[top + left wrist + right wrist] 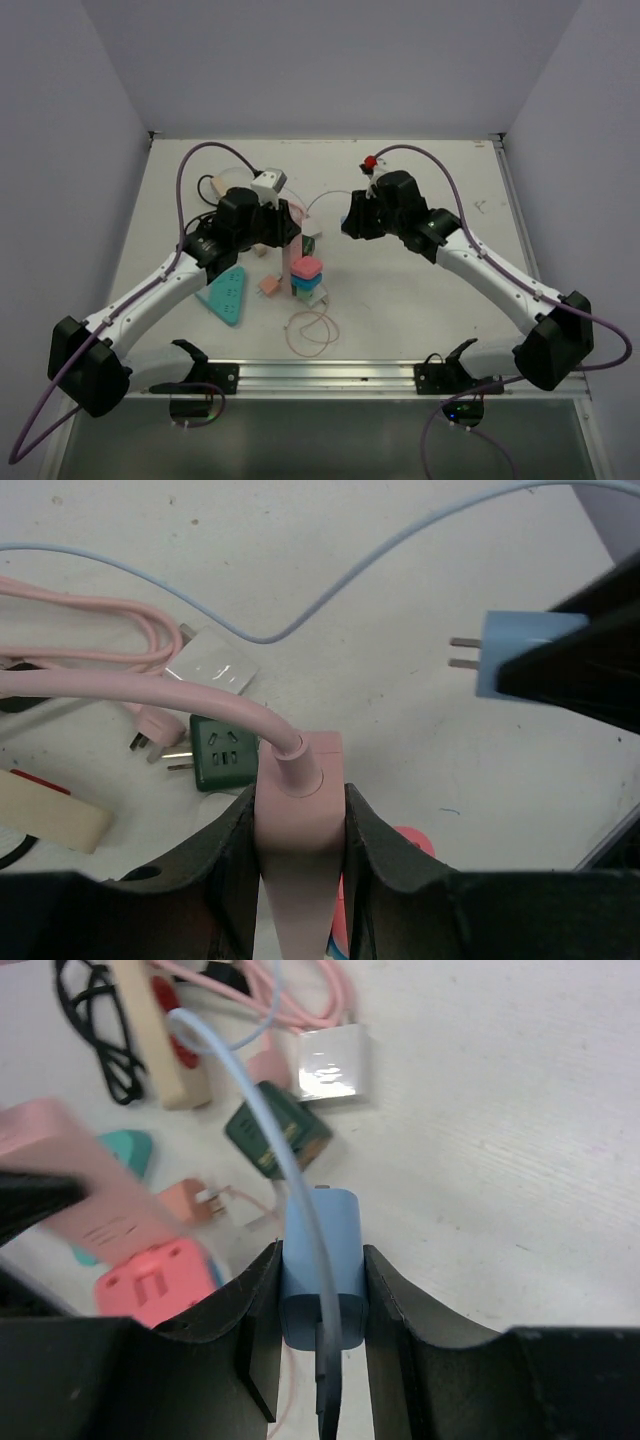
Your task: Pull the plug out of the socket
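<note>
My left gripper (297, 810) is shut on a long pink socket strip (300, 790) and holds it upright above the table; the strip also shows in the top view (290, 245) and, blurred, in the right wrist view (85, 1185). My right gripper (320, 1270) is shut on a light-blue plug (320, 1245) with a pale blue cable. In the left wrist view the plug (525, 652) hangs in the air to the right of the strip, apart from it, with its two bare prongs pointing at it. In the top view the grippers (285, 225) (347, 222) face each other.
A dark green adapter (222, 752), a white adapter (210, 665), a pink cable and a cream power strip (50, 815) lie on the table behind the strip. A stack of pink, teal and blue adapters (307, 280), a teal triangular socket (225, 293) and a coiled pink cable (312, 327) lie nearer.
</note>
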Motion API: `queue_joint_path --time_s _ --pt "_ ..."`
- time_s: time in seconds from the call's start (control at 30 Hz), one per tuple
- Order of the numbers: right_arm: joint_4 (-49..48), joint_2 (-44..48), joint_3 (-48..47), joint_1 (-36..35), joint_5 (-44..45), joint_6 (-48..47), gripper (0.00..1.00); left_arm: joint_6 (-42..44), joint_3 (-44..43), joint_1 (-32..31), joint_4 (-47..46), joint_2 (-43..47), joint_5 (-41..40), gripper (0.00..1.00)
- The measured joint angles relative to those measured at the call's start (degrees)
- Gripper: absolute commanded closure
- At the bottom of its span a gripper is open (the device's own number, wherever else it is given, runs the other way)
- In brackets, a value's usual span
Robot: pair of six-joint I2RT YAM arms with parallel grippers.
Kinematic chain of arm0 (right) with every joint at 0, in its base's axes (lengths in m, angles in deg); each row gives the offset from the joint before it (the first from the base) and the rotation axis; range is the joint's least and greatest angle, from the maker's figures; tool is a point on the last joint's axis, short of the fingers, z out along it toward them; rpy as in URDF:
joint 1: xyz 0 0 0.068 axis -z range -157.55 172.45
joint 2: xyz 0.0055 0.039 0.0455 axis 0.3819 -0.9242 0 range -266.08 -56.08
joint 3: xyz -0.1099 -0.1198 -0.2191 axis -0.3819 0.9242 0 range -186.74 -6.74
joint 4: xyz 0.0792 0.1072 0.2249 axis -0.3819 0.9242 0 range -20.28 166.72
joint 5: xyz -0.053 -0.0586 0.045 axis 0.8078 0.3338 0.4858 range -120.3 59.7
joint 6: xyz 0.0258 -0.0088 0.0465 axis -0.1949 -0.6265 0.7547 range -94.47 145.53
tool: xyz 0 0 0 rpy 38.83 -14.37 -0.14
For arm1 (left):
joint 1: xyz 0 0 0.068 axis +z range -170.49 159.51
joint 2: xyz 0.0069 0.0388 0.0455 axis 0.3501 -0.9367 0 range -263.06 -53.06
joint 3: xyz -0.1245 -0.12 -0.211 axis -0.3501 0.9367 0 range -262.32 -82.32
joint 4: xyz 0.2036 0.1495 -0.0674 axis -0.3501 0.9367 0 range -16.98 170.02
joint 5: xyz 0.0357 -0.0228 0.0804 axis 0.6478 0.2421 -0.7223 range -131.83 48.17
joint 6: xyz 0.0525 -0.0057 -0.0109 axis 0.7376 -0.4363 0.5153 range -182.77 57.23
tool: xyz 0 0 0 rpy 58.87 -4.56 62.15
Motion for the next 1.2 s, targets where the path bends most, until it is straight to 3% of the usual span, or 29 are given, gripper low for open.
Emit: queue_joint_path --time_s 0.2,0.3,0.5,0.63,0.7,0.73,0.9,1.2 --pt "-1.38 -10.51 1.14 6.49 -4.0 3.98 0.99 -0.55 0.0 0.0 2.4 5.79 2.54 1.0" --pt "-4.0 -13.9 4.7 6.8 -8.48 6.08 0.91 -1.09 0.0 0.0 2.82 7.23 2.19 1.0" --pt "-8.87 -18.21 9.73 6.91 -15.1 9.11 0.6 -2.91 0.04 0.0 3.67 7.39 0.7 1.0" --pt "-10.19 -18.91 11.89 8.15 -15.89 10.12 0.33 -4.0 0.04 0.0 3.74 7.37 0.07 1.0" --pt "-10.16 -18.91 12.44 8.94 -15.72 10.05 0.25 -4.74 0.07 0.0 3.74 7.37 -0.42 1.0" --pt "-9.99 -18.78 12.59 9.18 -15.3 10.01 0.19 -4.92 0.07 0.0 3.74 7.37 -0.72 1.0" --pt "-6.73 -15.06 12.61 9.6 -12.98 8.31 0.07 -5.73 0.07 0.0 3.98 7.32 -2.49 1.0" --pt "-1.09 1.01 8.39 6.91 -12.13 3.23 0.01 -5.75 0.07 0.0 4.02 5.66 -3.58 1.0"
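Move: The light blue plug is already between the right fingers, its cable trailing; the bare table spot it goes to lies almost straight below, about 17 cm down, 1 cm back and 1 cm right. Down there a green adapter stands some 6 cm ahead and 8 cm left of that hand, a grey charger 7 cm back and 6 cm left. The red plug on the held strip is about 6 cm back, 9 cm left, 9 cm below. From the left hand the spot lies 13 cm right, 2 cm back, 16 cm down. The light blue plug is lowered by the right hand some 17 cm onto bare table, swinging slightly forward and then back on the way, while the fingers tip down nearly 30 degrees; they open wide and let go, and the empty hand rises about 12 cm, tilting back up. The left hand keeps its pinch on the pink strip, lifting it about 3 cm and drawing back slightly before easing partly down. ##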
